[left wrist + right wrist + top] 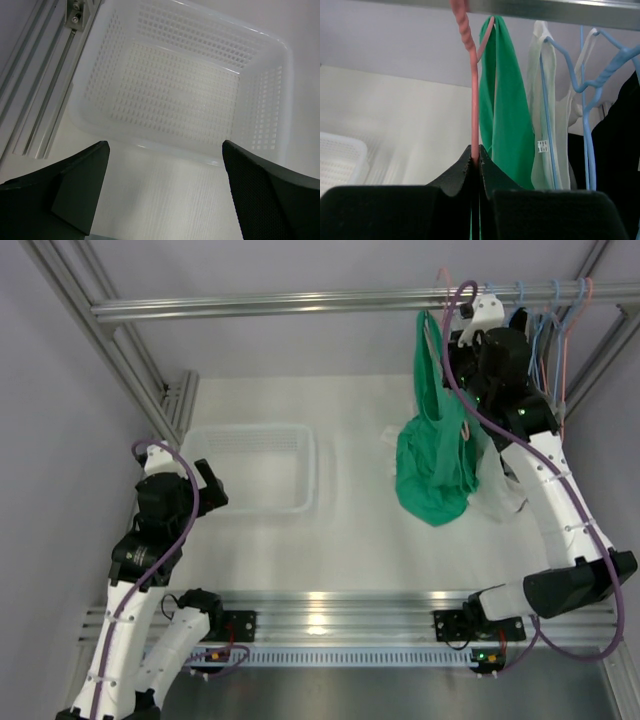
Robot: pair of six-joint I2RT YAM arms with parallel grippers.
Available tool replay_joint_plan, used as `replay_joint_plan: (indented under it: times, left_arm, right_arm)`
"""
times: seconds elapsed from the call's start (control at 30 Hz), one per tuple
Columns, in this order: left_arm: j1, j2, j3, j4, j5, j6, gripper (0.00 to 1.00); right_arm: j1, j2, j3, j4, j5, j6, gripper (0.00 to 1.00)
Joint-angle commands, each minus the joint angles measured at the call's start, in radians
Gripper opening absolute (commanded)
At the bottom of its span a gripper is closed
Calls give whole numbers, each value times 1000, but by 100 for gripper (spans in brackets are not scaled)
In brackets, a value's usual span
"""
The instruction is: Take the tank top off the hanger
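A green tank top (432, 462) hangs by one strap (502, 90) from a pink hanger (474, 95) hooked on the metal rail (300, 305) at the back right. Its body droops in a bunch toward the table. My right gripper (475, 152) is raised at the rail and shut on the hanger's thin pink arm, just left of the green strap. My left gripper (165, 145) hovers open and holding nothing over the near edge of a white basket (100, 70). In the top view it (215, 485) sits at the left.
The perforated white basket (250, 440) lies on the table left of centre. Right of the green top hang a pale garment (542, 100) and blue hangers (585, 100), with several more hangers (545, 310) along the rail. Frame posts stand at both sides.
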State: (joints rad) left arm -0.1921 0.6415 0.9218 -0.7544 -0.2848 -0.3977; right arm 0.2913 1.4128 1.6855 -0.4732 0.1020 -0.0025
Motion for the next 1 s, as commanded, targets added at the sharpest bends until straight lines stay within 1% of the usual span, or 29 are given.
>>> replay_joint_plan:
  times: [0.0, 0.27, 0.4, 0.5, 0.57, 0.7, 0.73, 0.8, 0.83, 0.87, 0.9, 0.93, 0.97]
  left_arm:
    - [-4, -5, -8, 63, 3, 0, 99]
    - [-4, -13, -8, 61, 3, 0, 99]
    - [-4, -11, -8, 63, 4, 2, 99]
    - [-4, -6, -8, 63, 9, 0, 99]
    - [-4, 3, -5, 64, 28, 11, 99]
    - [-4, 38, 25, 119, 232, 33, 99]
    - [-4, 53, 64, 131, 353, 31, 99]
    - [-7, 113, 118, 185, 465, 13, 99]
    - [-21, 136, 173, 208, 572, 4, 99]
    - [-38, 186, 205, 231, 610, -21, 99]
    - [-65, 214, 236, 253, 633, -35, 99]
    - [-154, 237, 262, 315, 645, -49, 99]
    - [-218, 292, 308, 352, 622, -53, 99]
  right_arm:
    - [-12, -80, -26, 255, -31, 51, 0]
    - [-12, -152, -110, 294, -93, 70, 0]
    - [-12, -201, -199, 308, -133, 96, 0]
    - [-14, -251, -262, 308, -177, 122, 0]
    - [-14, -293, -293, 306, -244, 131, 0]
    - [-12, -383, -387, 308, -335, 173, 0]
    - [-8, -423, -401, 309, -373, 182, 0]
    - [-1, -465, -456, 311, -403, 209, 0]
    - [3, -509, -474, 315, -422, 220, 0]
    - [6, -531, -490, 315, -432, 237, 0]
    - [14, -569, -518, 314, -447, 246, 0]
    - [16, -589, -530, 311, -476, 257, 0]
    - [16, -609, -543, 305, -493, 281, 0]
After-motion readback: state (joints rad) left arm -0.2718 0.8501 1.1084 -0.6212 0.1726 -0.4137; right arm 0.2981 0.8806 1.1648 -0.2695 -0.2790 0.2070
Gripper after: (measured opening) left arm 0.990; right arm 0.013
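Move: The pink hanger is already pinched in the right hand on its near shoulder, with the hook still at the rail, about 6 cm ahead and 12 cm above. The green tank top hangs on the hanger, its middle some 5 cm ahead, 3 cm left and 18 cm below; the nearest blue hanger is about 5 cm ahead and 7 cm right, at roughly hand height. From the left hand, the tank top lies some 16 cm ahead and 50 cm right, about level. Keeping its pinch on the pink hanger, the right hand lifts about 3.5 cm to raise the hook off the rail, then sinks back by as much while drawing back towards the robot, 14 cm in all and a little left, turning some 20 degrees counter-clockwise with its left side rolling up. Late on, the open left hand swings about 11 cm right and 6 cm up towards the tank top, turning clockwise. ##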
